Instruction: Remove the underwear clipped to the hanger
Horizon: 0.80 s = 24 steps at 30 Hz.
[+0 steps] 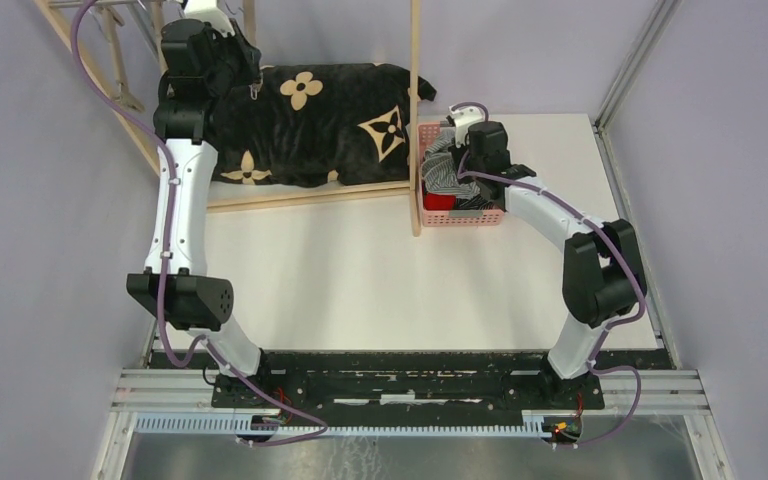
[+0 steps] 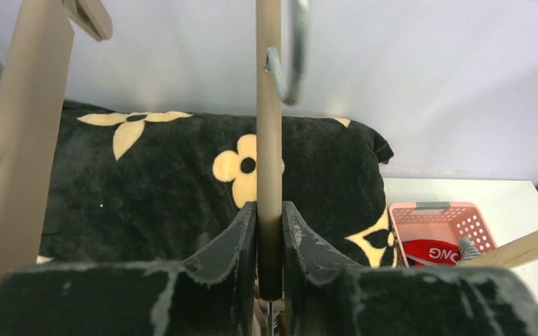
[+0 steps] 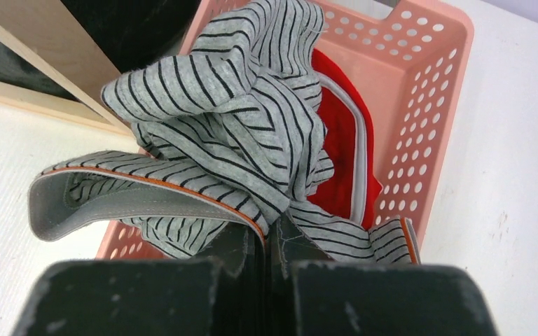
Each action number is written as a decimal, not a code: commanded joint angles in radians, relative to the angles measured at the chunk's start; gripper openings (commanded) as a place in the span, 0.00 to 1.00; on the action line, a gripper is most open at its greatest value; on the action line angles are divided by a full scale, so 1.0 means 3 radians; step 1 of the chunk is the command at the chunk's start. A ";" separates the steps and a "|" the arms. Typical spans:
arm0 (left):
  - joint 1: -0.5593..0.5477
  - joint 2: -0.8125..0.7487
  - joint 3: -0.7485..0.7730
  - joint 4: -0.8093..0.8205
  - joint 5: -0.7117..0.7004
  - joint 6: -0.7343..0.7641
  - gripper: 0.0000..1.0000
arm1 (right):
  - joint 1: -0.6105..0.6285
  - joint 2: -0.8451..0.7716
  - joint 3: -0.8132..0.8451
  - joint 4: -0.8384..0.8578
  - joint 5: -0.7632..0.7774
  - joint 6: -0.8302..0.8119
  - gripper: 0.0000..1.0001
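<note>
My left gripper (image 2: 269, 210) is shut on the wooden hanger bar (image 2: 269, 126), with a metal hook (image 2: 291, 66) beside the bar's far end. In the top view it is at the far left (image 1: 232, 62), by the wooden rack. My right gripper (image 3: 266, 227) is shut on the waistband of the grey striped underwear (image 3: 231, 133), which is bunched over the pink basket (image 3: 420, 105). The red underwear (image 3: 340, 161) lies in the basket beneath it and also shows in the left wrist view (image 2: 431, 252). In the top view my right gripper (image 1: 447, 140) is over the basket (image 1: 490, 216). The navy underwear is not visible.
A black cushion with beige flower marks (image 1: 330, 120) lies at the back, behind a low wooden rail (image 1: 310, 194). An upright wooden post (image 1: 415, 110) stands just left of the basket. Slanted rack legs (image 1: 90, 70) are at the far left. The white table (image 1: 360, 280) lies in front.
</note>
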 commanded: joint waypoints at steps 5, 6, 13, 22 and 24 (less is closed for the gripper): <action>0.0017 -0.0232 -0.0243 0.0203 -0.0025 -0.0137 0.46 | -0.0024 -0.0002 0.0252 0.0214 -0.0068 0.0030 0.01; 0.0016 -0.0281 -0.0298 0.0237 -0.0007 -0.0139 0.50 | -0.0025 0.0000 0.0267 0.0217 -0.0061 0.0023 0.01; 0.0017 -0.0642 -0.0534 0.0307 -0.0043 -0.0112 0.72 | -0.0064 0.0263 0.0621 0.0065 -0.0088 -0.0016 0.01; 0.0012 -0.1028 -0.0858 0.0321 0.0105 -0.0121 1.00 | -0.0270 0.1055 0.1344 -0.0460 -0.0217 0.0051 0.20; 0.0012 -0.1098 -0.0918 0.0318 0.0125 -0.0133 0.99 | -0.0317 0.1212 0.1455 -0.0611 -0.0309 0.0108 0.45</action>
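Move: The left hand still pinches the bare hanger's near end; the rail lies about 15 cm ahead and 10 cm above, with no sideways offset, and the next hanger some 9 cm left and 8 cm ahead. The right hand holds the striped underwear over the basket, whose middle is roughly 3 cm ahead, level sideways and 12 cm below; the rack post stands about 10 cm to its left, level with it. Left opens off the hanger, backing away 7 cm; right carries the underwear 7 cm forward, starting to open. ##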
